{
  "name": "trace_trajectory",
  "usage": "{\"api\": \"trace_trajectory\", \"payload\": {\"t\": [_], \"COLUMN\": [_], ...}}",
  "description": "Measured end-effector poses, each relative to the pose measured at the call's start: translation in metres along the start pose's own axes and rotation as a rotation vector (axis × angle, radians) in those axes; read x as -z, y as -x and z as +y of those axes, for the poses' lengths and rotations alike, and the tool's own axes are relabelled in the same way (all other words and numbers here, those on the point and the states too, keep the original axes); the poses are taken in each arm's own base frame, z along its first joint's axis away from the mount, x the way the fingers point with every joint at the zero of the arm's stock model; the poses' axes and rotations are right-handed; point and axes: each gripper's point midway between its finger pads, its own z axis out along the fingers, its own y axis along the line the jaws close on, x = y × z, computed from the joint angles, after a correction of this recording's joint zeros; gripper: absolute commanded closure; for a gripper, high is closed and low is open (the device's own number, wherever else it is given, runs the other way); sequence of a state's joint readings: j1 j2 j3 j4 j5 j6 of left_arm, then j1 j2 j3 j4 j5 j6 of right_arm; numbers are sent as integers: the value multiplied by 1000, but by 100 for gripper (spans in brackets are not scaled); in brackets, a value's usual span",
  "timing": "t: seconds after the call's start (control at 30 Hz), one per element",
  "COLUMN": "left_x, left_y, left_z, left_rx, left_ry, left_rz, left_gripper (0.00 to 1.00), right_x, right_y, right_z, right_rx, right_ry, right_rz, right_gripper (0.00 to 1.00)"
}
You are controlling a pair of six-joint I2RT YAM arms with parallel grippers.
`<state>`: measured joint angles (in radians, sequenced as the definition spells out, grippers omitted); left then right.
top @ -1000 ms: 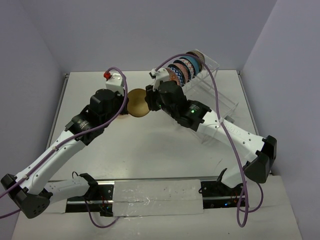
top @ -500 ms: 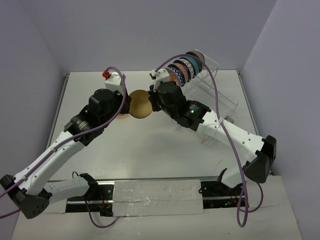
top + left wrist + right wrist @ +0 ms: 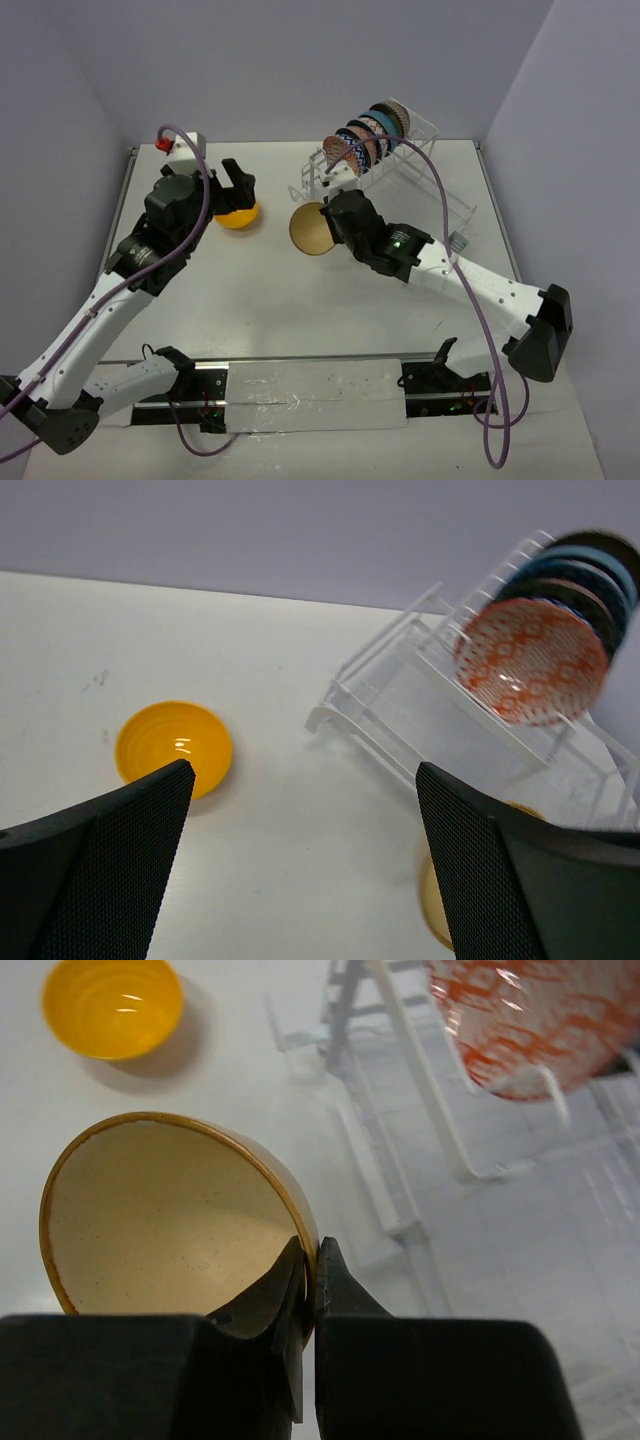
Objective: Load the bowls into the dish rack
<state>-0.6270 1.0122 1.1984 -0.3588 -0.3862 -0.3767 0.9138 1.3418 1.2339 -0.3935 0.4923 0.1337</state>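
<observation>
A tan bowl point(image 3: 310, 229) point(image 3: 160, 1210) hangs on edge above the table, with my right gripper point(image 3: 328, 222) point(image 3: 312, 1258) shut on its rim. The white wire dish rack point(image 3: 425, 185) point(image 3: 395, 1175) point(image 3: 400, 695) stands at the far right with several patterned bowls upright in its slots, a red-and-white one point(image 3: 338, 152) point(image 3: 525, 1020) point(image 3: 530, 660) at the front. An orange-yellow bowl point(image 3: 238, 216) point(image 3: 173, 745) point(image 3: 113, 1005) sits on the table at the far left. My left gripper point(image 3: 236, 188) point(image 3: 305, 772) is open and empty high above it.
The rack's clear tray point(image 3: 445, 205) reaches toward the right table edge. Bare white tabletop point(image 3: 270, 300) lies between the arms and the near rail. Purple cables loop over both arms.
The left gripper has opened, let go of the tan bowl and drawn back left, uncovering the orange-yellow bowl. The right gripper has shut on the tan bowl and carried it right and nearer.
</observation>
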Motion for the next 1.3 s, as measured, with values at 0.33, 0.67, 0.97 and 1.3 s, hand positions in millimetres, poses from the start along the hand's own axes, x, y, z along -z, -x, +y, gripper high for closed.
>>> {"api": "trace_trajectory", "payload": {"t": [0.33,0.67,0.97,1.3], "left_x": [-30,-32,-16,-16], "left_y": [-22,-73,-62,-57], "left_z": [85,109,114,118], "left_rx": [140,145,128,114], "left_ry": [189,239,252,270], "left_rz": [87,195,130,107], "left_gripper": [1,1,1,1], "right_x": [38,49,36,-30], "right_y": [-28,-55,-32,-47], "right_z": [-138,-235,-280,-283], "right_rx": [-26,53,228,577], "right_ry": [-380,-788,-945,-991], "right_rz": [-14,-43,-128,-4], "right_gripper": [100,100,100,100]}}
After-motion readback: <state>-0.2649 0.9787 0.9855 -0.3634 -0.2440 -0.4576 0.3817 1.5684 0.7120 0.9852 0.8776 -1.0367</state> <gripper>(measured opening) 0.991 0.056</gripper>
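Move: The slot space at the far right end of the dish rack's lower tier, where the right hand's tan bowl is being taken, lies roughly 15 cm ahead of that hand, 28 cm to its right and 13 cm below. The orange-white bowl stands about 18 cm ahead and 5 cm right, level; the upper tier's near corner is some 9 cm ahead, 8 cm right, 2 cm below. From the left hand, the yellow bowl lies about 15 cm ahead, 6 cm left, 33 cm below. The tan bowl, its rim still pinched in the right hand, is swept about 27 cm right, nearly level, past the upper tier's near corner, then some 9 cm forward over the lower tier, dipping slightly at the end; the hand turns some 40 degrees clockwise and rolls its left side down. The empty left hand, fingers open, swings left and down about 9 cm each, towards the yellow bowl. ##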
